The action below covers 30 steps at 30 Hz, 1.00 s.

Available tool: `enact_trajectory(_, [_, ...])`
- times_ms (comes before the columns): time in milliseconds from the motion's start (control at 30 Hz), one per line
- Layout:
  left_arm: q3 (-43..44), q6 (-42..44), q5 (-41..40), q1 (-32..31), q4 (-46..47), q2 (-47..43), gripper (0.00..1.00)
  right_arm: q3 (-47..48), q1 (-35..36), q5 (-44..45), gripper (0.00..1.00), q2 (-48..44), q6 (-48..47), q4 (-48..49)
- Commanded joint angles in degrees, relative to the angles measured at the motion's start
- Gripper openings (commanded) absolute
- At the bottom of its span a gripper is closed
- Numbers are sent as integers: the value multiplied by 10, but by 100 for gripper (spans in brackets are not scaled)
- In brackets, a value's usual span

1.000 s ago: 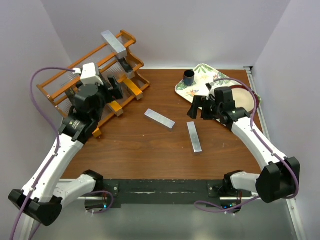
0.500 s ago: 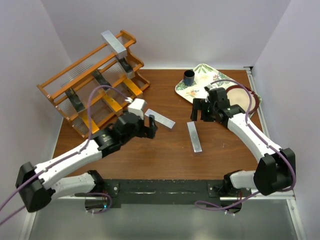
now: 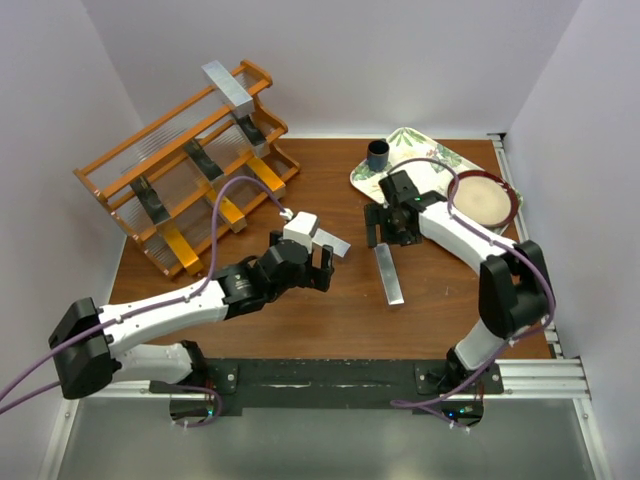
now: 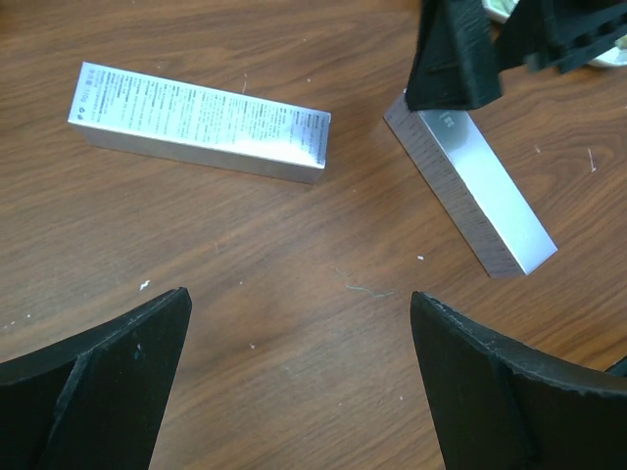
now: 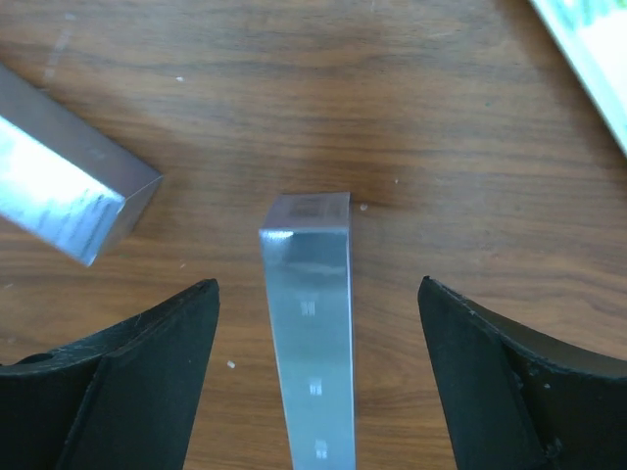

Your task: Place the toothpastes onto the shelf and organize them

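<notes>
Two silver toothpastes lie on the brown table. One carton (image 3: 390, 278) (image 5: 312, 343) has its far end between the fingers of my right gripper (image 3: 385, 238) (image 5: 318, 286), which is open with a gap on each side. The other carton (image 3: 338, 245) (image 4: 201, 122) lies just ahead of my left gripper (image 3: 313, 270) (image 4: 299, 299), which is open over bare wood. The left wrist view also shows the right-hand carton (image 4: 472, 194). The orange wooden shelf (image 3: 120, 160) at the back left holds several cartons: silver (image 3: 228, 88), black (image 3: 205, 160) and orange (image 3: 230, 212).
A floral tray (image 3: 420, 150) stands at the back right with a small dark cup (image 3: 378, 155) on it. Beside it is a round dish with a dark red rim (image 3: 485, 200). The right arm's finger (image 4: 451, 54) shows in the left wrist view.
My left arm has swung from the shelf down to the table's middle. My right gripper has moved down over the far end of the right-hand carton, and its jaws have narrowed a little.
</notes>
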Motion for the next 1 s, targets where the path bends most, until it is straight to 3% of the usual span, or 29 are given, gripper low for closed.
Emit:
enact_trajectory(0, [-16, 4, -35, -7, 29, -31, 100, 42, 10, 21, 83, 54, 12, -24])
enact_trajectory(233, [-33, 24, -37, -19, 41, -29, 100, 73, 20, 27, 74, 114, 19, -25])
enact_trajectory(333, [-37, 33, -37, -24, 54, -24, 100, 82, 21, 30, 60, 128, 24, -29])
enact_trajectory(600, [-39, 55, -42, -51, 98, -7, 100, 87, 22, 40, 40, 144, 43, -45])
enact_trajectory(733, [-27, 66, -52, -71, 129, 13, 100, 68, 22, 38, 20, 118, 86, -32])
enact_trajectory(967, [32, 101, -95, -133, 154, 86, 100, 63, 20, 8, 16, 68, 140, -38])
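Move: The toothpaste box I'm after lies with its middle about 6 cm back towards me from my open right hand, level sideways and 6 cm lower; its far end is almost under my fingers. The other toothpaste box is some 15 cm left of that hand and 4 cm ahead, the mug about 24 cm ahead and 2 cm left. From my left hand the aimed-at box is roughly 15 cm right, level fore and aft, 13 cm below. My right hand sinks about 5 cm over the far end of the toothpaste box, its fingers tipping a little further down and closing from nearly wide open until they pinch the box's two long sides. I keep that grip, turn it clockwise and start upward by under 1 cm. My wide-open left hand meanwhile shifts about 5 cm right and back, nearer the box, turning some 10 degrees clockwise. ##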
